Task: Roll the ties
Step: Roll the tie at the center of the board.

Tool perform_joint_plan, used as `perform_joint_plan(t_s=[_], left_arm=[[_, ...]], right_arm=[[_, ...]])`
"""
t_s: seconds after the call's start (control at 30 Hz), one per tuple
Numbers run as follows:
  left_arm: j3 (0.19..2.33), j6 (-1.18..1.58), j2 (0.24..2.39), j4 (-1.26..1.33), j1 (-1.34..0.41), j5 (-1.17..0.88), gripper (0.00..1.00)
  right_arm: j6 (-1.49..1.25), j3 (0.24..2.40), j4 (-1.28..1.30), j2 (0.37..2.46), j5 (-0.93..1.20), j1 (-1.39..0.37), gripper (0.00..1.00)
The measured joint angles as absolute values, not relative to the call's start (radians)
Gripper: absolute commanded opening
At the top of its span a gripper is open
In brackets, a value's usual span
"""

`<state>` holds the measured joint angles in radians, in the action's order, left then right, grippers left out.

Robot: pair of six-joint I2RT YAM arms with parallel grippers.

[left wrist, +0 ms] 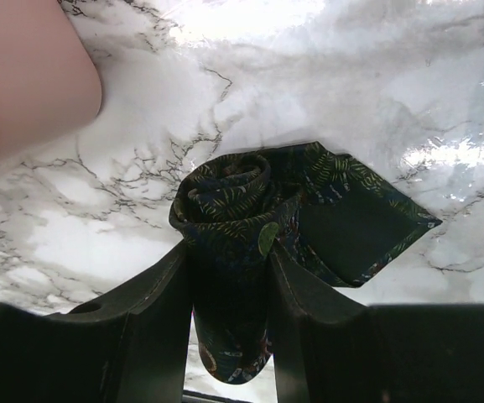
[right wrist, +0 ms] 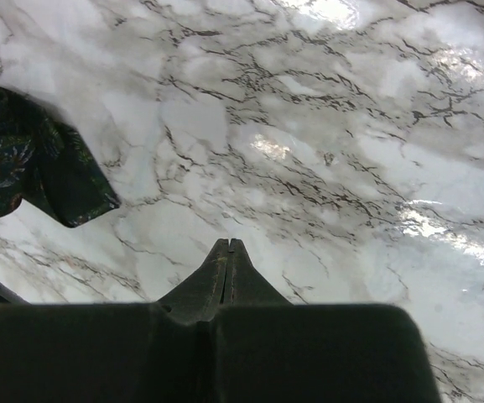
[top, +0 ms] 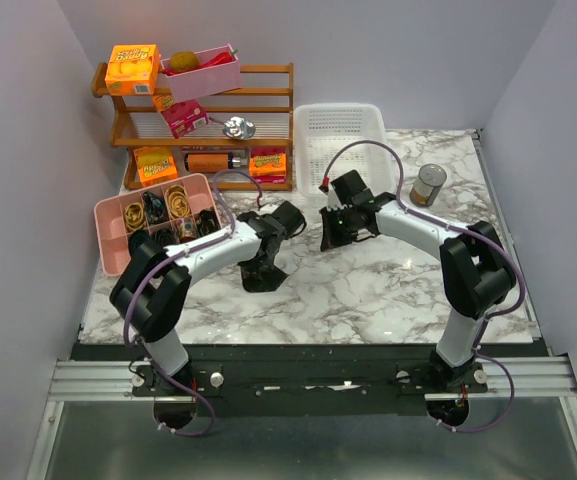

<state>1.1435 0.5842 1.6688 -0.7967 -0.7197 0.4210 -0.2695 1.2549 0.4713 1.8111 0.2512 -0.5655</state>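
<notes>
One of the ties (left wrist: 225, 189) is wound into a dark roll with a green-gold pattern, standing on the marble. Its wide pointed end (left wrist: 367, 227) lies flat to the right of the roll. My left gripper (left wrist: 229, 252) is partly open around the roll, one finger (left wrist: 153, 294) on each side. In the top view the left gripper (top: 264, 272) is low over the table centre, and the tie under it is mostly hidden. My right gripper (right wrist: 228, 243) is shut and empty just above bare marble, with the tie (right wrist: 23, 168) to its left. From above, the right gripper (top: 328, 235) is right of the left one.
A pink compartment box (top: 113, 245) holding small loops sits at the left, and its corner (left wrist: 32, 75) shows close to the roll. A white basket (top: 340, 140), a can (top: 428, 185) and a wooden shelf (top: 208, 130) with snack boxes stand at the back.
</notes>
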Motion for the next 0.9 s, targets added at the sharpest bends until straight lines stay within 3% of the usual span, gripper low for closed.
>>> perform_joint_plan(t_s=[0.27, 0.4, 0.53, 0.9], left_arm=[[1.305, 0.592, 1.854, -0.934, -0.847, 0.529, 0.55], [1.352, 0.593, 1.925, -0.966, -0.891, 0.549, 0.65], [1.344, 0.591, 1.920, -0.944, -0.899, 0.520, 0.73], [1.283, 0.600, 1.800, -0.765, -0.895, 0.391, 0.80]], right_arm=[[-0.279, 1.236, 0.462, 1.810, 0.252, -0.541, 0.01], [-0.281, 1.222, 0.457, 1.806, 0.252, -0.530, 0.01], [-0.281, 1.209, 0.456, 1.806, 0.252, -0.521, 0.01], [-0.284, 1.206, 0.443, 1.806, 0.288, -0.517, 0.01]])
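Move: The rolled tie stands right between the left hand's half-open fingers, its middle perhaps 1 cm back and 3 cm below the hand point. Its flat loose end reaches about 6 cm right of the hand and 2 cm back. The pink bin lies some 23 cm left and 9 cm ahead, the white basket about 20 cm right and 26 cm ahead. From the right hand the rolled tie is roughly 17 cm left, 6 cm back and 4 cm below. Fingers already straddling the tie roll, the left hand pushes the roll to the right along its loose end, first sinking about 2 cm and easing slightly back. The fingers then spread from half to mostly open as the hand keeps going right, some 8 cm in all, rising again late. The shut right hand drifts some 2 cm right and back part of the way. ##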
